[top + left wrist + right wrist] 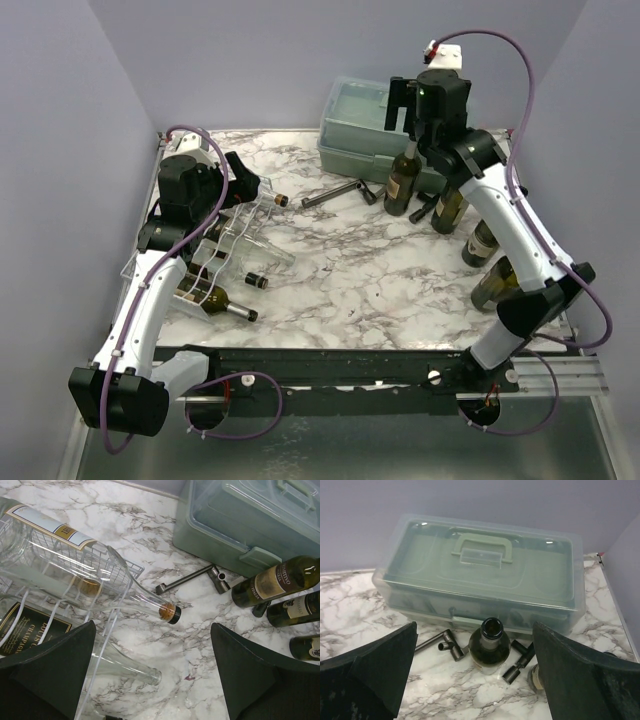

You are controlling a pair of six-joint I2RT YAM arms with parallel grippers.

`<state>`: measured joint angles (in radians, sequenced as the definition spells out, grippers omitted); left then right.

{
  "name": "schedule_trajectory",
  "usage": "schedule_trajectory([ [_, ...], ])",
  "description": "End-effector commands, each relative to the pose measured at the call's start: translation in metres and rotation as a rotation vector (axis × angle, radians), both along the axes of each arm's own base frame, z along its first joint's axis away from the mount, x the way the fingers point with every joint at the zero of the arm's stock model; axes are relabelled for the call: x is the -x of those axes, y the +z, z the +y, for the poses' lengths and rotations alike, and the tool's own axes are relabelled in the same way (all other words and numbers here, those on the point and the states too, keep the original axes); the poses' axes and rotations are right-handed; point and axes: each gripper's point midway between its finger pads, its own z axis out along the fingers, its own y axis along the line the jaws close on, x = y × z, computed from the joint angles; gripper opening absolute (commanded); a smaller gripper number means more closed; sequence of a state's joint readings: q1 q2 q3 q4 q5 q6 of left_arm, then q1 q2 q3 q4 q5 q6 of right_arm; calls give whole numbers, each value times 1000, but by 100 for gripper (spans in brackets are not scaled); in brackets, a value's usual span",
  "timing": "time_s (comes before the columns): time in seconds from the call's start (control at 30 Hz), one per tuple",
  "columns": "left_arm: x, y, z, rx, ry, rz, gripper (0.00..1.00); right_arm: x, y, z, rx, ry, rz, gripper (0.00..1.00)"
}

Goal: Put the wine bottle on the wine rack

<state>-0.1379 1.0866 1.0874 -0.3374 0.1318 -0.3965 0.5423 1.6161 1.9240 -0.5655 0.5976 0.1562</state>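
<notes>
The wine rack (pixel 236 236), a flat white wire rack (pixel 116 573), lies at the table's left. Clear bottles (pixel 100 572) and a dark champagne bottle (pixel 30 630) lie on it. My left gripper (pixel 247 180) hovers over the rack's far end, open and empty (pixel 152 625). A dark green wine bottle (pixel 403 182) stands upright in front of the toolbox, its open mouth (pixel 491 628) facing up. My right gripper (pixel 406 122) hangs just above this bottle, open (pixel 474 630), with nothing between its fingers.
A pale green plastic toolbox (pixel 375 125) sits at the back. Two dark metal T-shaped tools (pixel 335 194) (pixel 516 666) lie beside the upright bottle. Three more dark bottles (pixel 449 208) (pixel 483 242) (pixel 495 284) stand along the right edge under the right arm.
</notes>
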Motion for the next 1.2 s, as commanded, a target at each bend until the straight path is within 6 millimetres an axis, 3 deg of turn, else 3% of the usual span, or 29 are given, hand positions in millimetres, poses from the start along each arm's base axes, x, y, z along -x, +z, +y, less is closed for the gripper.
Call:
schedule_trajectory([
  [0.0,0,4,-4,11,-17,-17,99,-15,-34,-10,70,17,144,100],
  [0.23,0,4,-4,8,-17,-18,99,-40,-59,-11,27,49,221,100],
  [0.3,0,4,-4,9,-16,-17,99,-43,-69,-11,33,42,249,96],
  [0.67,0,5,-5,15,-22,-18,99,-51,-104,-20,37,14,347,74],
  [1.17,-1,2,-6,18,-29,-9,99,-51,-152,-21,35,52,540,68],
])
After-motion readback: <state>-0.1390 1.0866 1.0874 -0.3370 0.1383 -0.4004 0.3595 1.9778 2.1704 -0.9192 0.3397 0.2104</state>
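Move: The green wine bottle standing in front of the plastic box is about 7 cm ahead of the right hand and 2 cm to its right, its middle roughly 27 cm below and its mouth some 12 cm below. A second green bottle stands 12 cm to the right of it and 4 cm nearer. The box is about 14 cm beyond the first bottle, and a metal rod lies some 15 cm to its left and slightly farther out. From the left hand the bottle is about 8 cm ahead, 36 cm right and 15 cm lower. Heading for the neck of the green wine bottle in front of the box, the right hand sinks about 14 cm and reaches some 6 cm forward, nearly all of that reach in the first half. Its fingers tip down by nearly 30 degrees and narrow from wide open to about two thirds, coming around the bottle's mouth without clamping it. ##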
